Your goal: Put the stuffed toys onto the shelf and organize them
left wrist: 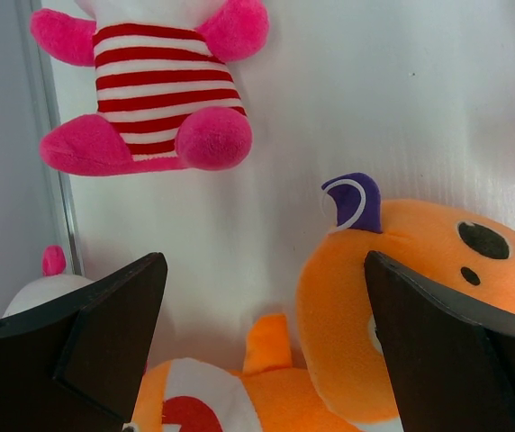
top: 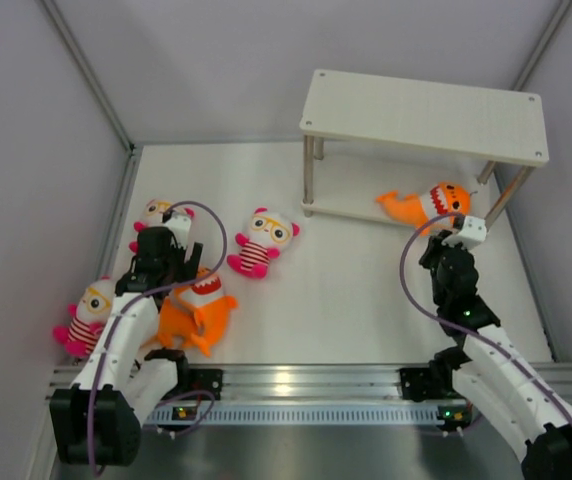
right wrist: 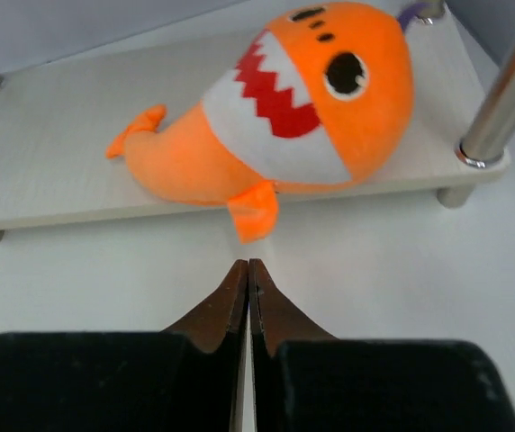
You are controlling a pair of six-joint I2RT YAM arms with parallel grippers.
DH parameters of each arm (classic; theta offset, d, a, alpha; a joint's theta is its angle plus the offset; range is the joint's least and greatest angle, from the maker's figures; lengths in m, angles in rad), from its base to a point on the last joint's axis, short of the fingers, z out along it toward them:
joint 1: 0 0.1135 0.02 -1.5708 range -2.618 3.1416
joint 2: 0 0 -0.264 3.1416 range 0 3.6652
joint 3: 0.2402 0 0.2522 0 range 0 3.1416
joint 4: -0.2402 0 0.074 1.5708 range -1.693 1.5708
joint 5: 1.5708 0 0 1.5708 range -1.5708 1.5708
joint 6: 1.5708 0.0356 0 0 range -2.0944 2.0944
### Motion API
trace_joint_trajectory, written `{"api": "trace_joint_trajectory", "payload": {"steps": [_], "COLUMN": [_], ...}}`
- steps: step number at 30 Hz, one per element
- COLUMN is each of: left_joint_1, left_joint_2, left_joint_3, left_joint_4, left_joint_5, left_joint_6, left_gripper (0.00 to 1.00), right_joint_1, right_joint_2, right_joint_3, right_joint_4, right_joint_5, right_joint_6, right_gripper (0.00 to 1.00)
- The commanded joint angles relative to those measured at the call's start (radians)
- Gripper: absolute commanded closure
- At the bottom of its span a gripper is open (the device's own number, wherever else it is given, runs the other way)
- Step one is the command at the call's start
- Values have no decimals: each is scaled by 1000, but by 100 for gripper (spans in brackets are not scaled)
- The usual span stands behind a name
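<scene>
The shelf (top: 426,115) stands at the back right, and an orange shark (top: 426,205) lies on its lower board (right wrist: 50,171). My right gripper (top: 446,237) is just in front of that shark (right wrist: 275,117), shut and empty (right wrist: 248,263), a little short of its fin. Three striped dolls lie at the left (top: 161,215), centre (top: 261,240) and far left (top: 86,315). My left gripper (top: 171,265) hangs wide open (left wrist: 265,270) over orange shark plush (top: 196,305), whose head (left wrist: 420,288) lies by the right finger. A striped doll (left wrist: 149,99) lies beyond.
Grey enclosure walls close in the left (top: 36,150) and back. A metal rail (top: 296,385) runs along the near edge. Shelf legs (right wrist: 501,99) stand at the corners of the lower board. A white doll head (left wrist: 46,288) lies by the left finger.
</scene>
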Motion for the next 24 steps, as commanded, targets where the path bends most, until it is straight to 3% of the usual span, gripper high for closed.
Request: {"api": "trace_joint_trajectory", "payload": {"steps": [1, 8, 14, 24], "left_joint_1": [-5, -5, -5, -5], "left_joint_2": [-6, -6, -2, 1], "left_joint_3": [25, 25, 25, 24], "left_joint_4": [-23, -27, -27, -28], "left_joint_5": [11, 10, 4, 2], "left_joint_6": [16, 18, 18, 18], "left_gripper": [2, 2, 2, 2], "right_joint_1": [-93, -263, -280, -299], "right_joint_2": [92, 287, 457, 652], "right_joint_3": [-18, 68, 105, 246], "right_joint_4": [109, 227, 402, 478], "right_joint_5": [73, 1, -22, 22], "right_joint_6": [263, 274, 249, 202], "right_gripper": [100, 100, 100, 100]}}
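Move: Straight ahead of the right hand's shut fingers, about 12 cm out and 5 cm lower, sits the middle of the orange shark on the lower shelf, maybe 1 cm to the right, its head at the right end. The foot of the shelf's right front post is some 6 cm ahead and 15 cm right, 9 cm below. The upper board's middle is roughly 17 cm ahead, 6 cm left and 18 cm above. From the left hand the shark lies about 16 cm ahead and 60 cm right, near level. Swinging right and dipping first, the right hand shifts about 7 cm towards the right front post and 4 cm down, turning some 20 degrees clockwise with its left side tipping up. Then it drives forward, 9 cm in all and rising slightly at the end, bringing the still-shut fingertips against the lower right edge of the shark's head to push it in. ##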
